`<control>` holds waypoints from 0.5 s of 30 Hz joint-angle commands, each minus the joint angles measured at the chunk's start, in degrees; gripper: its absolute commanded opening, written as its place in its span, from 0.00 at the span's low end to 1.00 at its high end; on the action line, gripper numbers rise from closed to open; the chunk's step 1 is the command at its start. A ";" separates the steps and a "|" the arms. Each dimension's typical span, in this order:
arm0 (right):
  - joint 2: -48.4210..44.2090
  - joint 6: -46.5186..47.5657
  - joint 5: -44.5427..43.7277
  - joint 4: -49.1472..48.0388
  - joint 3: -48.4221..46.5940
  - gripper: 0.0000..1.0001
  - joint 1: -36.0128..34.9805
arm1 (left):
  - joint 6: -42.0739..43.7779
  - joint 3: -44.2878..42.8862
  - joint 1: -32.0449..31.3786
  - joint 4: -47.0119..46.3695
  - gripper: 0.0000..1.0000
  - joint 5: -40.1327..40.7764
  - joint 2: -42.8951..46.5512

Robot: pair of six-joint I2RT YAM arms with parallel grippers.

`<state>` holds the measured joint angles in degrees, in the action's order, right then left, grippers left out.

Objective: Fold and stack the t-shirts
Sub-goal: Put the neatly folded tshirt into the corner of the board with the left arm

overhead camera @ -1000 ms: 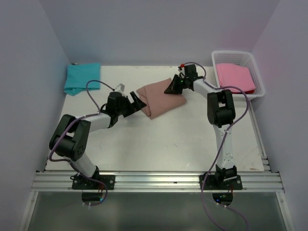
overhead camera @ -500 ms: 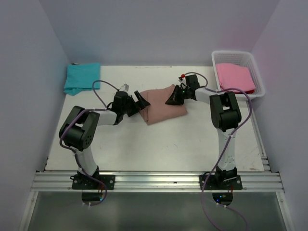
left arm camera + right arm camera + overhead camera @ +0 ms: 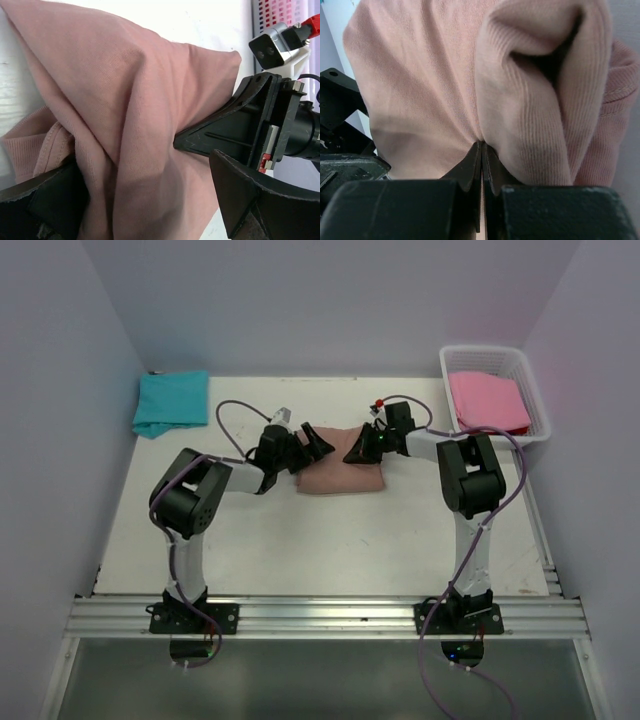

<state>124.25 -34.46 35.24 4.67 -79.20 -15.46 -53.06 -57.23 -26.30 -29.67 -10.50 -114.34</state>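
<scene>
The salmon-brown t-shirt [image 3: 340, 476] lies folded in a bunched rectangle at the table's middle. My left gripper [image 3: 308, 448] is open at its left end; in the left wrist view its jaws stand wide with the shirt's cloth [image 3: 125, 100] bulging between them [image 3: 145, 172]. My right gripper [image 3: 356, 454] is shut on the shirt's right half. Its closed tips [image 3: 481, 146] are pushed into a crease of the cloth [image 3: 420, 75], with no cloth visibly between them. The teal t-shirt [image 3: 172, 403] lies folded at the back left. The pink t-shirt [image 3: 487, 400] lies in the basket.
A white plastic basket [image 3: 539, 400] stands at the back right corner. Purple walls close in the table on three sides. Both arms reach toward the table's middle, their fingers only a few centimetres apart over the shirt, cables looping above them.
The salmon shirt has swung from a diagonal lie to straight across the table. My left gripper moved right onto its left end; the right gripper came nearer and stayed shut.
</scene>
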 commanded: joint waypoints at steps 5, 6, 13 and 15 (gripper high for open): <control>-0.32 1.85 -3.43 2.81 3.17 0.00 -1.32 | -0.30 1.07 -0.68 -1.34 0.95 -4.88 -5.98; -0.32 1.76 -3.34 2.72 3.26 0.00 -1.32 | -0.03 0.90 -0.68 -2.22 0.78 -6.27 -6.24; -0.85 2.38 -3.08 2.80 3.70 0.00 -1.59 | 1.29 -2.88 -0.50 -2.58 0.00 -9.36 -8.44; -1.02 2.82 -2.90 2.89 3.96 0.00 -1.59 | 1.73 -3.24 -0.50 -2.85 0.00 -9.36 -8.00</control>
<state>123.52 -34.41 35.14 3.09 -77.60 -15.70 -53.69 -59.20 -26.20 -35.14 -17.96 -120.86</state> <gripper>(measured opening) 0.008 0.115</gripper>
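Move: Some 5 cm to the left hand's right, 3 cm back and about 2 cm lower is the middle of the folded pink t-shirt, its left end already between the wide-open fingers. The right fingers are about 7 cm to the left hand's right and 2 cm back; the teal t-shirt lies some 34 cm left and 11 cm farther out. From the right hand, the pink t-shirt's middle is about 2 cm left and 1 cm back, just below. Sliding about 1 cm to the right over the pink t-shirt's left end, the left hand then drops some 2 cm and shuts its wide-open fingers on the bunched layers, easing another centimetre right with a slight clockwise turn. The right hand stays put, its shut fingers still on the cloth. ##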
